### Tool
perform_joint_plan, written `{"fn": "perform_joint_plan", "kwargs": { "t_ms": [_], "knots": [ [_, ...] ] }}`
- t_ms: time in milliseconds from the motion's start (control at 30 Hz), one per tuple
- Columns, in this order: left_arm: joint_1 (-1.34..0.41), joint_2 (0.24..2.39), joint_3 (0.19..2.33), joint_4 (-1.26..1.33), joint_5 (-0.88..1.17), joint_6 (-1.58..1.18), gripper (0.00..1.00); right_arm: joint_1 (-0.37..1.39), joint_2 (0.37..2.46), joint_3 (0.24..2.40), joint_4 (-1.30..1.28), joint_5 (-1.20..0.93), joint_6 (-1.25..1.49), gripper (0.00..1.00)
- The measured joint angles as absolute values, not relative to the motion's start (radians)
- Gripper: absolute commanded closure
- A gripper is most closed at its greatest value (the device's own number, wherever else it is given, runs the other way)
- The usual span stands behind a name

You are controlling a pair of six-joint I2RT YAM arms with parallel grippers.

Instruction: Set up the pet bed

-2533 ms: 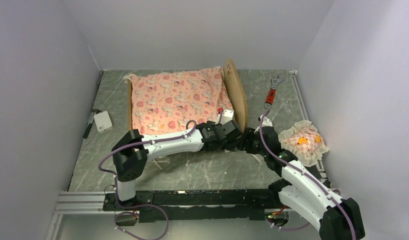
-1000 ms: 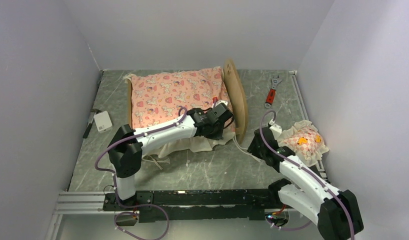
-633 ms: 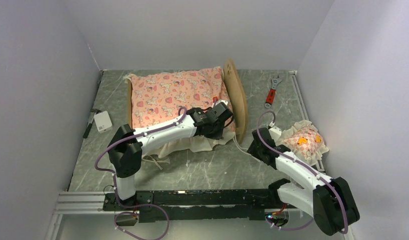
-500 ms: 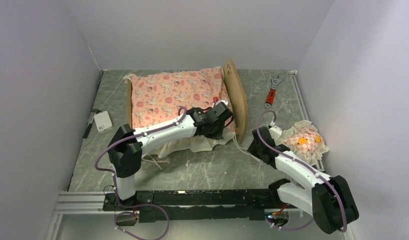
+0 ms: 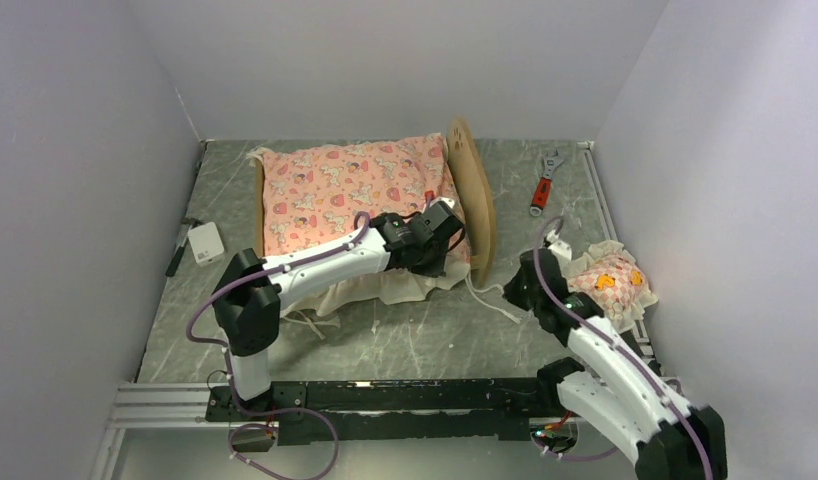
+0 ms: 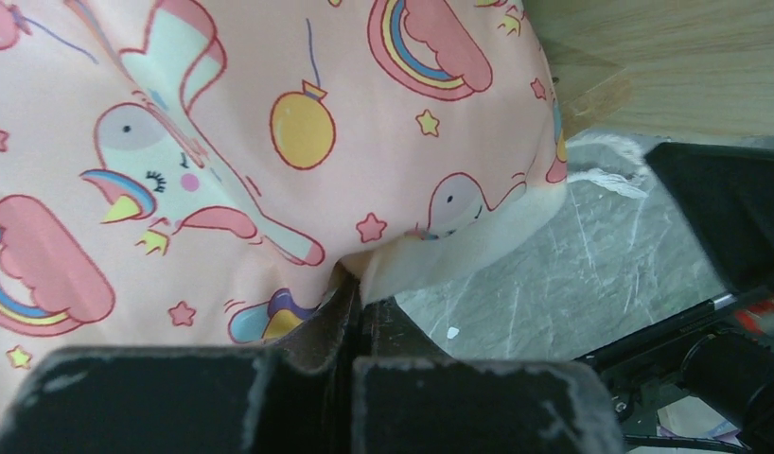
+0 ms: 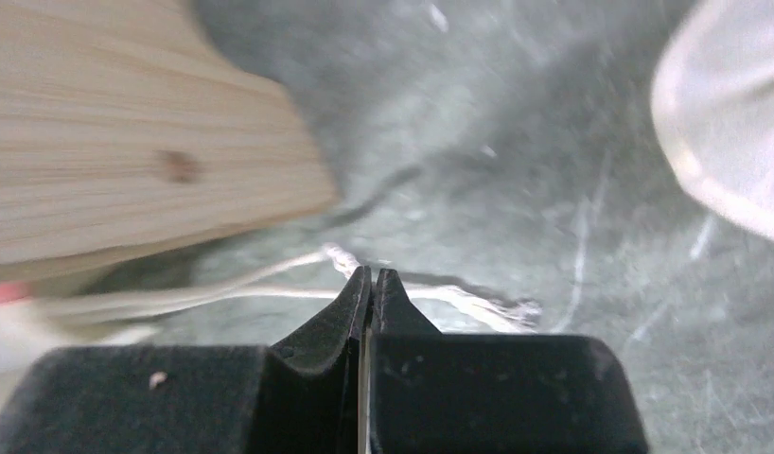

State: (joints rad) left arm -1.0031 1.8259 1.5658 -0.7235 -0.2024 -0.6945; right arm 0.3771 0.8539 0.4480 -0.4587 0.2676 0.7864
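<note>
The pet bed (image 5: 472, 190) lies on the table with its rounded wooden headboard at the right end. A pink cartoon-print mattress (image 5: 345, 195) covers it, so the base is hidden. My left gripper (image 5: 440, 225) is at the mattress's near right corner, shut on its edge. The left wrist view shows the mattress fabric (image 6: 222, 142) pinched at the left gripper (image 6: 355, 284) tips, beside the headboard (image 6: 667, 66). My right gripper (image 7: 373, 276) is shut low over the table by the bed's wood (image 7: 128, 123). A white tie string (image 7: 222, 293) runs past its tips; whether it is pinched I cannot tell.
A small frilled pillow (image 5: 610, 285) lies at the right, beside my right arm (image 5: 555, 300). A red-handled wrench (image 5: 543, 182) lies at the back right. A white box (image 5: 206, 243) and a dark-handled hammer (image 5: 177, 250) sit by the left wall. White strings (image 5: 490, 298) trail over the table.
My right gripper has gone from open to shut, and its wrist has shifted slightly right, towards the pillow. The left gripper has closed on the mattress and has barely moved.
</note>
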Motion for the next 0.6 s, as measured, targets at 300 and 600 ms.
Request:
{"fn": "perform_joint_plan", "kwargs": {
  "t_ms": [300, 600],
  "knots": [
    [-0.952, 1.768, 1.566, -0.707, -0.194, -0.694, 1.0, 0.444, 0.672, 0.715, -0.48, 0.183, 0.597, 1.0],
    [-0.927, 1.747, 1.566, -0.692, -0.168, -0.695, 1.0, 0.489, 0.785, 0.903, -0.44, 0.133, 0.411, 1.0]
  ]
}}
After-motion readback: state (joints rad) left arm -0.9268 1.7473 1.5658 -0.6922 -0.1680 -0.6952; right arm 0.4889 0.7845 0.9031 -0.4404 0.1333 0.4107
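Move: The right hand, some 5 cm above the floor, already pinches one white tie cord. The near end of the bed's headboard lies about 3 cm ahead and 6 cm left; the cover corner from which the cords run is roughly 5 cm ahead, 8 cm left and 4 cm higher. The loose cord's tip is 5 cm back, straight below. From the left hand, gripping the cover edge, the headboard's near end lies level ahead, 9 cm right and 9 cm lower. Quickly upward, about 20 cm, the right hand draws the pinched cord up beside the headboard's near end, edging left and a little forward; its wrist tips some 30 degrees so the fingers point more forward, and turns counter-clockwise. Meanwhile the left hand keeps its pinch on the cover edge and raises it about 4 cm, also slightly forward. ##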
